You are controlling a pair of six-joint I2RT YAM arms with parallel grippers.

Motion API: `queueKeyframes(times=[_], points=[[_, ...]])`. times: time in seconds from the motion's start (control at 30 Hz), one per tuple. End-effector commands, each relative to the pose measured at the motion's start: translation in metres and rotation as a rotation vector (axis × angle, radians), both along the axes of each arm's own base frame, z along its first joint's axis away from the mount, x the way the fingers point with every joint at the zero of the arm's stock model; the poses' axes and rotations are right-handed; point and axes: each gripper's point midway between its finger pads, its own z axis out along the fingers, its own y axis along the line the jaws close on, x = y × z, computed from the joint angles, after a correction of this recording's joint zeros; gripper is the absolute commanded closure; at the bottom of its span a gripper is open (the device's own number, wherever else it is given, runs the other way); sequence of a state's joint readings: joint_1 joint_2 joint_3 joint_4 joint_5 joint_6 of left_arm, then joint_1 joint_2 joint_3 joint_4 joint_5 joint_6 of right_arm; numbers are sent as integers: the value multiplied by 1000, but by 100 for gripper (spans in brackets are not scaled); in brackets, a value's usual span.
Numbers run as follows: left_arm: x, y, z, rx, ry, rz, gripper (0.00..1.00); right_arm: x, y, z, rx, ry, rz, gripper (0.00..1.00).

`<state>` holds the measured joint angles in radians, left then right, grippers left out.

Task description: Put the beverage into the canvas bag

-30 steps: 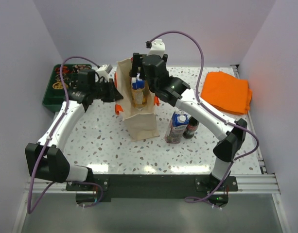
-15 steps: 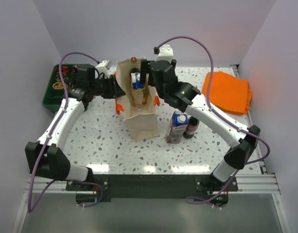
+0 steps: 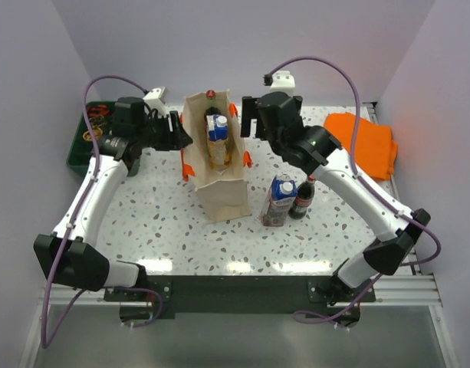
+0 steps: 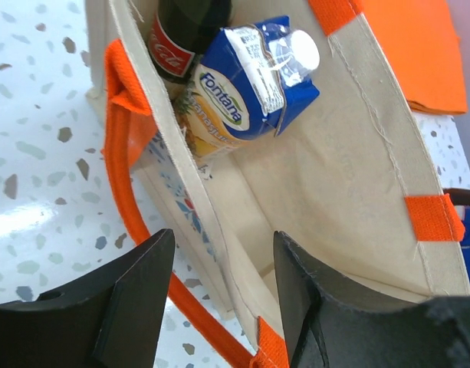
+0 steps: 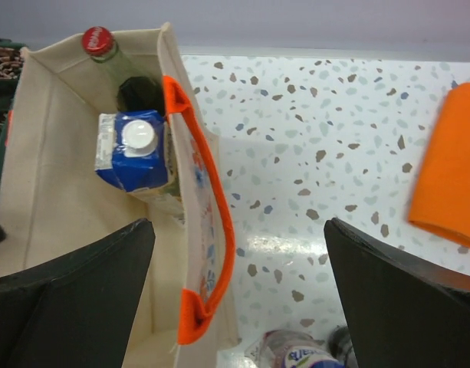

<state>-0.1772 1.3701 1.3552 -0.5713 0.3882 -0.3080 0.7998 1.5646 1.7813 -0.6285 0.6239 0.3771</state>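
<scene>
The beige canvas bag [image 3: 219, 184] with orange handles stands upright mid-table. Inside it are a blue juice carton [image 3: 216, 126] [image 4: 254, 80] [image 5: 131, 149] and a red-capped cola bottle [image 3: 211, 94] [image 5: 96, 40]. My left gripper [image 3: 181, 139] [image 4: 223, 284] is open, its fingers astride the bag's left wall [image 4: 219, 230] without pressing it. The right gripper [image 3: 247, 123] [image 5: 238, 295] is open wide and empty, hovering just right of the bag's rim above its orange handle [image 5: 217, 222]. Another beverage carton [image 3: 279, 199] and a dark cola bottle [image 3: 302, 198] stand on the table right of the bag.
A folded orange cloth [image 3: 365, 143] [image 5: 449, 169] lies at the back right. A dark green tray [image 3: 87, 138] sits at the back left behind the left arm. Walls close in the table on both sides and at the back.
My left gripper has opened and let go of the bag's left wall. The right arm has drawn back to the right from over the bag's mouth, and its jaws stand a little wider.
</scene>
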Motion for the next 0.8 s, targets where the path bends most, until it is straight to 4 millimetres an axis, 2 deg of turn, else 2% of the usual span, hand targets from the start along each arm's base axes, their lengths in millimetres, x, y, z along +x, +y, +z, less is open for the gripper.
queueKeyframes(times=[0.0,0.17,0.3,0.43,0.6,0.77], points=[[0,18,37,63,-100,78,40,-17,-37,16,13,40,-20,3],[-1,31,45,107,-99,137,39,-29,-71,16,-34,81,-61,3],[-2,35,61,111,-116,163,38,-44,-95,1,-98,152,-90,4],[-2,35,69,106,-124,166,37,-62,-109,-17,-122,211,-109,5],[-3,32,67,97,-114,152,37,-86,-137,-37,-158,284,-187,5],[-5,25,62,66,-111,121,36,-98,-151,-55,-170,344,-218,4]])
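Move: The Coke bottle still on the table stands about 12 cm to the right of the right hand, some 13 cm back and 24 cm below. Level with it in height, the blue-capped carton is roughly 4 cm right and 15 cm back from the hand; the canvas bag lies about 12 cm left, 3 cm back. From the left hand, the bottle is about 31 cm right and 11 cm back, the bag 8 cm right and 2 cm back. Empty and still wide open, the right hand swings away from the canvas bag towards the Coke bottle and the carton beside it, about 13 cm to the right and 8 cm back, sinking only in the later part by some 5 cm while the fingers tip down some 15 to 20 degrees. Meanwhile the left hand, its fingers already apart, rises about 5 cm off the bag's left rim and drifts some 3 cm left, then stops there. ##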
